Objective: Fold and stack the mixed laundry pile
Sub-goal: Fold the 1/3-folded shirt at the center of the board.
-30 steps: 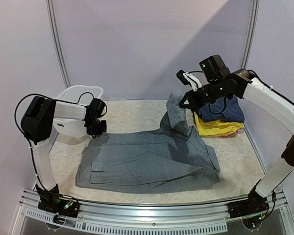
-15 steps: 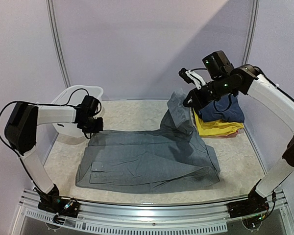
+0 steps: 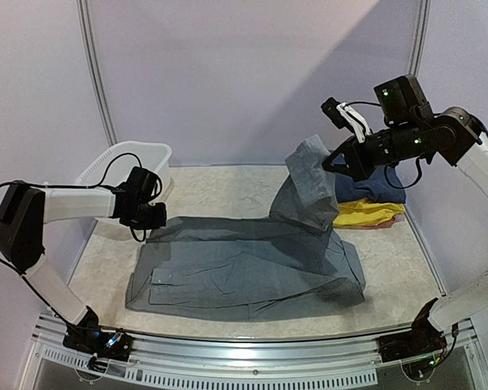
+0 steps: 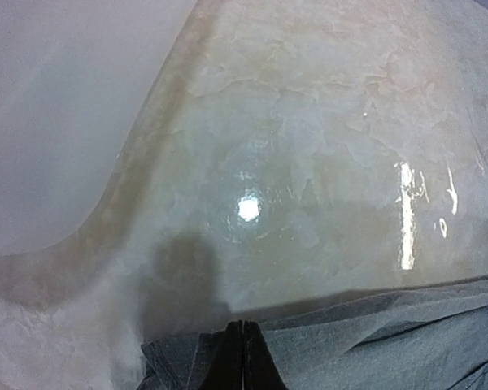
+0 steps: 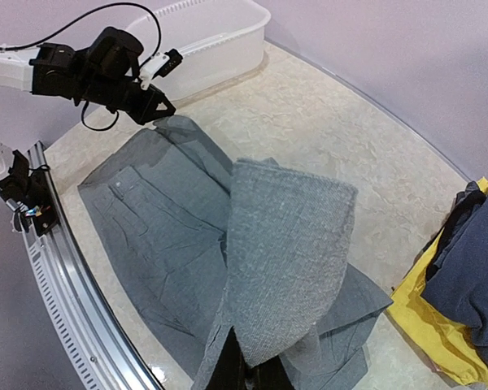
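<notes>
The large grey trousers [image 3: 244,268] of the laundry pile lie spread across the table. My right gripper [image 3: 335,165] is shut on one leg end and holds it high above the table at the back right, so the cloth hangs down in a fold [image 5: 285,268]. My left gripper [image 3: 156,218] is shut on the far left corner of the trousers [image 4: 374,341], low at the table, its black fingertips [image 4: 236,361] pressed together on the grey cloth. A navy garment [image 3: 382,187] lies on a yellow one [image 3: 366,213] in a stack at the right.
A white plastic basin [image 3: 106,166] stands at the back left, just behind my left gripper. The stack of clothes sits under my right arm near the right wall. A metal rail [image 3: 252,357] runs along the near edge.
My right gripper has risen and moved right, pulling the trouser leg higher. My left gripper has shifted a little left and higher with the trouser corner still in it.
</notes>
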Controlling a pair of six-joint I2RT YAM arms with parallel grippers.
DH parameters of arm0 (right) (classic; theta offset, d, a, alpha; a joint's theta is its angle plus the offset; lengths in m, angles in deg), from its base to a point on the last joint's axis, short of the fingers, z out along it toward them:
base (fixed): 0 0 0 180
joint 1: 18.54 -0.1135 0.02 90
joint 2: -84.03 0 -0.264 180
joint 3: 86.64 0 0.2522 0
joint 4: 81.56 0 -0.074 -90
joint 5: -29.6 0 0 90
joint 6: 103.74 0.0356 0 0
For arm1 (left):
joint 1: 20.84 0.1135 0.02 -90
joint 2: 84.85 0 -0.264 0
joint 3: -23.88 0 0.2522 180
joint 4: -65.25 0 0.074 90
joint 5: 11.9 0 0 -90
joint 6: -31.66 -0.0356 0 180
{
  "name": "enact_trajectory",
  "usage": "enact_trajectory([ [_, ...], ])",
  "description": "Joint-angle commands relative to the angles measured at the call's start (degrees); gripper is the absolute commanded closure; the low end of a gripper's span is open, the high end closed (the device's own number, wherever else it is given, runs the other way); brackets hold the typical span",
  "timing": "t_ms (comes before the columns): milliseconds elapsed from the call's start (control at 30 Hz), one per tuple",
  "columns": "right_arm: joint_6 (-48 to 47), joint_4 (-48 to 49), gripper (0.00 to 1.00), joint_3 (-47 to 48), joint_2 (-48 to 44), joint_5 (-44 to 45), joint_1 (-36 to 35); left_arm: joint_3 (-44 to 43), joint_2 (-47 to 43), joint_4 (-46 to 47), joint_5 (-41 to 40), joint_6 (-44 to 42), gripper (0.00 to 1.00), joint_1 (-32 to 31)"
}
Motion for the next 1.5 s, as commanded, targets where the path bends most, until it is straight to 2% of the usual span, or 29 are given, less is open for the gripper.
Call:
enact_trajectory([
  [0,1.4,-2.2,1.00,-2.2,-1.3,0.9,-2.7,2.4,-3.1,1.1,-1.1,0.8,1.00,-1.1],
  [367,6.6,-4.0,1.00,-4.8,-3.7,6.0,-7.1,5.4,-9.2,-5.0,-4.5,1.3,1.00,-3.5],
  [1167,12.7,-10.5,1.00,-8.9,-8.5,7.8,-11.7,16.1,-17.9,-7.3,-5.8,6.0,0.99,-7.5],
  [1233,12.7,-10.8,1.00,-8.9,-7.7,7.7,-12.5,17.2,-18.7,-7.3,-6.1,6.8,0.92,-7.9],
  [1300,12.7,-10.8,1.00,-9.1,-7.2,7.6,-13.3,18.4,-19.4,-7.1,-6.6,7.5,0.72,-8.2],
  [1467,11.7,-10.4,1.00,-9.6,-6.1,6.4,-13.8,18.8,-24.4,-7.7,-8.5,7.7,0.32,-9.9],
])
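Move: The left hand, about 7 cm above the board, holds the shirt's far-left hem; the spot on the shirt's left end where it will be laid is some 10 cm back and 6 cm down. The basket's middle stands about 11 cm ahead and 8 cm left. The right hand holds the shirt's bunched right part high up: the shirt's middle lies about level with it fore and aft, some 11 cm left and 35 cm below, the folded stack roughly 18 cm ahead, 15 cm right and 32 cm below. The left hand draws the pinched far-left hem straight back about 10 cm over the shirt's left end, rising some 2 cm on the way and sinking again, then spreads its fingers past half open at the very end to let the hem go. Meanwhile the right hand keeps its pinch on the bunched cloth and brings it back nearly 9 cm and down about 5 cm, nearer the board, its fingertips tipping some 10 to 15 degrees further down. ##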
